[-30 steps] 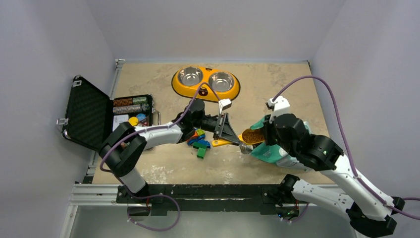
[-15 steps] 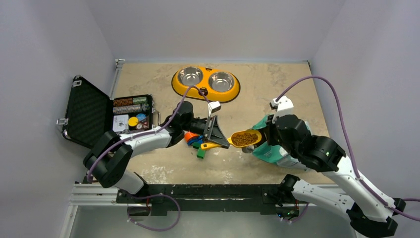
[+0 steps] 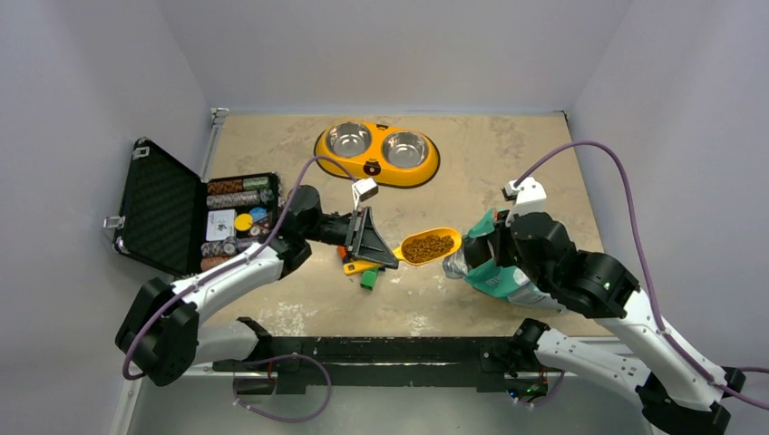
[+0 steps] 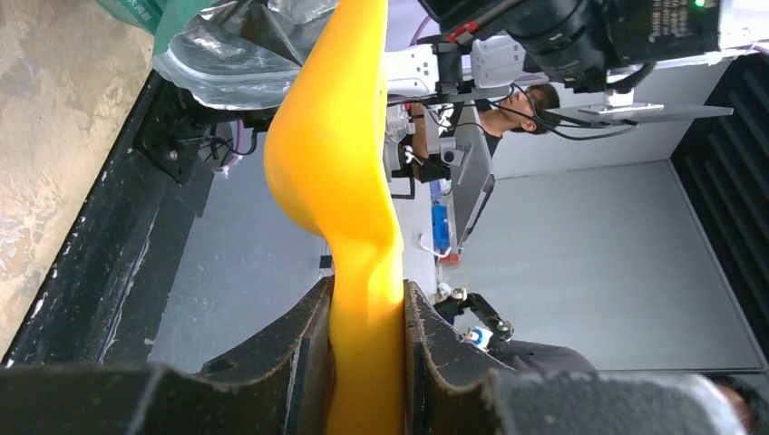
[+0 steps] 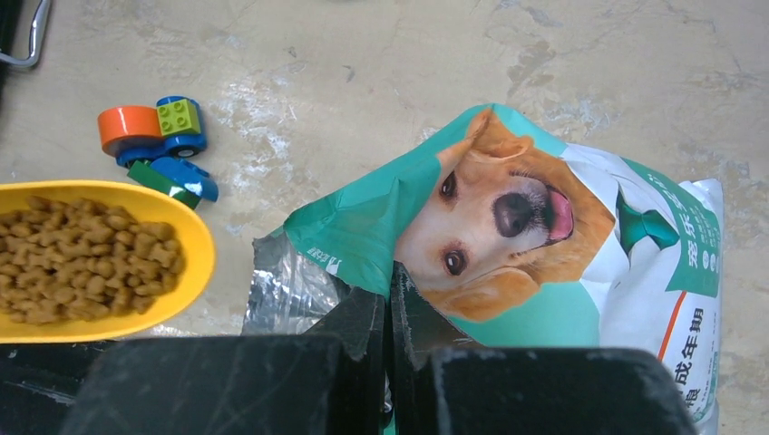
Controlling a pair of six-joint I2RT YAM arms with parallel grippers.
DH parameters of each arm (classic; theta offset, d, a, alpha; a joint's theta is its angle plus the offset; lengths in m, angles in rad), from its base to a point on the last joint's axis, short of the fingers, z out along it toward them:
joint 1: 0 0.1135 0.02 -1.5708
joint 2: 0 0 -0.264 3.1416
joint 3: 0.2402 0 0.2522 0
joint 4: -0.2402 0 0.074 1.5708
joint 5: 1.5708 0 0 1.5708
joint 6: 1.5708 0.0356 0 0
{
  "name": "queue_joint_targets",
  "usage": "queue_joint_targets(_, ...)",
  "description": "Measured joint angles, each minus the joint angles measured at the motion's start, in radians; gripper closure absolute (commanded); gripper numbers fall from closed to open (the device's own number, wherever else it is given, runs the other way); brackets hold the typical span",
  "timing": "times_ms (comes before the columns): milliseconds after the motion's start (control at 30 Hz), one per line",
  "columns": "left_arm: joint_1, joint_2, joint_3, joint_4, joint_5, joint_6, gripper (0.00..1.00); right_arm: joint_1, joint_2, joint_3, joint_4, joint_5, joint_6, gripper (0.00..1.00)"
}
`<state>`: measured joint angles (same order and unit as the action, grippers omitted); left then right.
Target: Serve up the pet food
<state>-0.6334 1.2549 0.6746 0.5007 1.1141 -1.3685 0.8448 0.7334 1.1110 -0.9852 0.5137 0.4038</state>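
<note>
A yellow scoop heaped with brown pet food hangs over the table, just left of the bag's mouth. My left gripper is shut on the scoop's handle, with both pads pressed against it. The teal and white bag, printed with a golden dog, lies on its side at the right. My right gripper is shut on the bag's torn upper edge. In the right wrist view the pet food fills the scoop at the left.
A yellow double feeder with two steel bowls stands at the back centre. Colourful toy blocks lie under the left gripper. An open black case sits at the table's left edge.
The left arm has drawn the full scoop leftward, out of the bag's mouth and away from it. The right gripper still holds the bag, almost unmoved.
</note>
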Motion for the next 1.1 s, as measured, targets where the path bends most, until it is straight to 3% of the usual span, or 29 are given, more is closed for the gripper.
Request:
queue_joint_targets(167,0.053,-0.056,0.021,-0.082,0.010,0.002,1.00,0.000,-0.002,0.000,-0.003,0.003,0.003,1.00)
queue_joint_targets(333,0.114,-0.017,0.168,-0.208,-0.013,0.000,1.00,0.000,-0.012,0.000,-0.011,0.013,0.005,1.00)
queue_joint_targets(567,0.167,0.156,0.454,-0.245,-0.076,-0.010,1.00,0.000,-0.030,0.003,-0.027,0.020,0.008,1.00)
queue_joint_targets(833,0.225,0.443,0.628,-0.271,-0.151,-0.026,1.00,-0.001,-0.048,0.023,-0.053,0.046,0.006,1.00)
queue_joint_targets(1100,0.324,0.631,0.706,-0.288,-0.194,-0.023,1.00,-0.001,-0.102,0.028,-0.101,0.071,0.026,1.00)
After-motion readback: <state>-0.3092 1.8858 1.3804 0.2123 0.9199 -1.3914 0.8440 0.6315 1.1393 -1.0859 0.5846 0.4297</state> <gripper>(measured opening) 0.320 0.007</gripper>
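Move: The feeder's right bowl, where the kibble-filled scoop is to be taken, lies about 42 cm ahead of the left hand, 5 cm to its right and 22 cm below. The left bowl is some 45 cm ahead and 12 cm left. The toy blocks stand roughly 9 cm ahead and 7 cm left, on the table; the food bag is about 28 cm right. From the right hand, the right bowl is some 37 cm ahead and 16 cm left. The loaded scoop, still gripped by its handle, is carried away from the bag by the left hand some 28 cm forward towards the right bowl, arcing up nearly 9 cm and then sinking back to about its starting height, while the wrist turns about 30 degrees counter-clockwise. The right hand keeps its pinch on the bag's rim and eases a few centimetres right, slightly back and up. ##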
